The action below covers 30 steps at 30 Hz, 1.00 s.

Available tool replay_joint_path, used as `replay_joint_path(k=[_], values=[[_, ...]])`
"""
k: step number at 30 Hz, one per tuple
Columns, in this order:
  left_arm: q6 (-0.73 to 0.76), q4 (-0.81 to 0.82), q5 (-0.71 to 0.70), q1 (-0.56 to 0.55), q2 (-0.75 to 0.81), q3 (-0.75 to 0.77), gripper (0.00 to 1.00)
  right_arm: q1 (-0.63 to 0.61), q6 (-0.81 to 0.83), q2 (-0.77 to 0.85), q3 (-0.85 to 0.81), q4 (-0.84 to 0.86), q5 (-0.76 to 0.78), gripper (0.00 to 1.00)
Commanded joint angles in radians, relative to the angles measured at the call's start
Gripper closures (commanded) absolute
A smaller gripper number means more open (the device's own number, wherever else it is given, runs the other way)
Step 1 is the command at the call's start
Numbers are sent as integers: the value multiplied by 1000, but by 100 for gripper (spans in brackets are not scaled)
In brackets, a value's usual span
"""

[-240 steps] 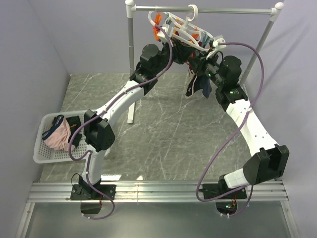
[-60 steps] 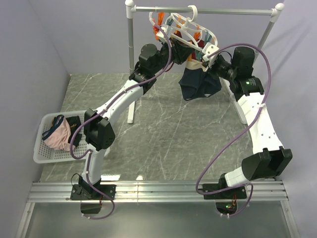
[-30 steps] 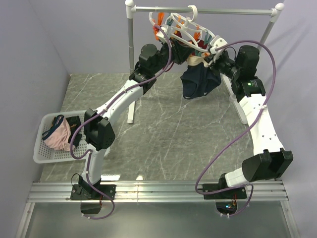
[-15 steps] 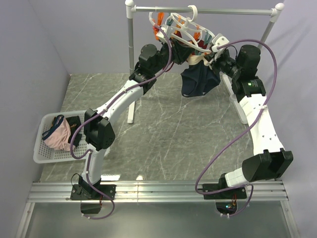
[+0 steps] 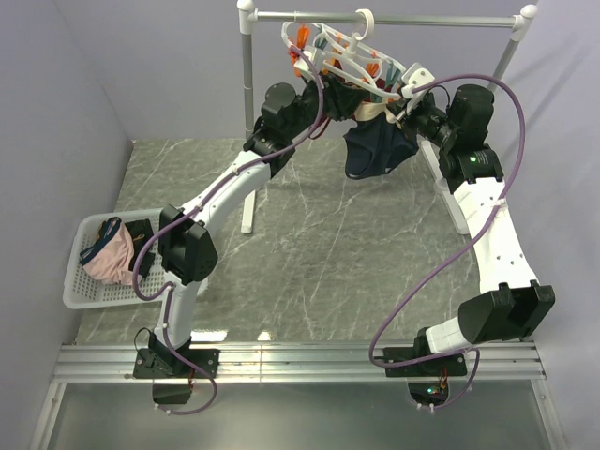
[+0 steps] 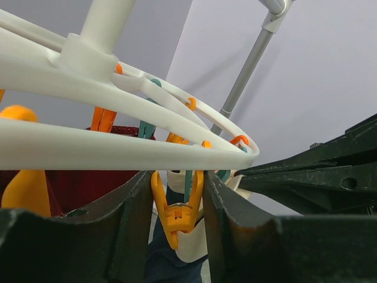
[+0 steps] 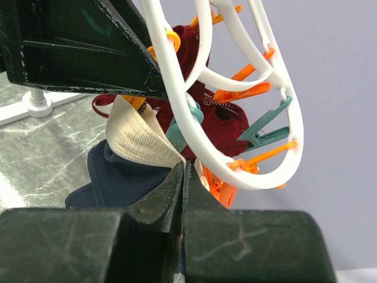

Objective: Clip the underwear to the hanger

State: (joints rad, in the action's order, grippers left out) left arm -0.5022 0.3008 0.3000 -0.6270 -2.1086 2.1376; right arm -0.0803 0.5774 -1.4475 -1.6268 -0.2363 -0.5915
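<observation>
The white ring hanger (image 5: 342,52) hangs by its hook from the rail, with orange and teal clips dangling under it. The navy underwear (image 5: 375,148) droops below its right side. My right gripper (image 7: 182,170) is shut on the beige waistband (image 7: 138,141), holding it up against the ring (image 7: 247,177); navy fabric (image 7: 118,177) sags beneath. My left gripper (image 6: 177,224) reaches in from the left, and its fingers (image 6: 129,230) stand either side of one orange clip (image 6: 177,215), touching both handles. The clip's tip lies against the beige band (image 6: 191,250).
A maroon garment (image 7: 218,118) is clipped on the hanger beside the underwear. The grey rail stand (image 5: 248,112) has posts at left and right. A white basket (image 5: 80,295) with a pink garment (image 5: 108,262) sits at the left table edge.
The underwear still hangs under the hanger. My right gripper has shifted to the right and slightly up. The left arm has stayed in place.
</observation>
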Motion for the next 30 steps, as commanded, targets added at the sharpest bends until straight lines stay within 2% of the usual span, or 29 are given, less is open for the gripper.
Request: replay_joint_path(k=[1,10,18,23,30], values=[[-10,49,22,10,13,7,58,8,-10,47,-2,68,-7,100],[-22,90,42,16,18,5,45,8,-7,45,-5,69,-11,100],[-19,153,62,16,71,-64,18,8,-1,49,10,75,-13,100],[10,176,94,19,150,-201,1,8,6,45,19,81,-13,100],[36,187,108,19,307,-467,1,7,-2,42,36,100,-22,100]])
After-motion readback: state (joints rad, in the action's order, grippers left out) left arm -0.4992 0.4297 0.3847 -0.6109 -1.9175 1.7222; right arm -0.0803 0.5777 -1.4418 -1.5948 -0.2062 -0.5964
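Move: The left fingers are around the handles of the orange clip, whose middle is about 2 cm below, 1 cm ahead and 1 cm right of the left hand point; the underwear's waistband is roughly 4 cm below, also 1 cm right and level fore and aft. A yellow clip sits some 7 cm left and 1 cm ahead. From the right hand, pinching the waistband, the orange clip is about 6 cm left, 1 cm ahead and 3 cm up. Staying nearly in place at first, the left hand spreads its fingers from partly open to fully wide off the orange clip's handles, then drops about 6 cm while drawing back some 3.5 cm and a little left, away from the clip and hanger. The right hand stays put, fingers shut, and keeps its pinch on the waistband. ##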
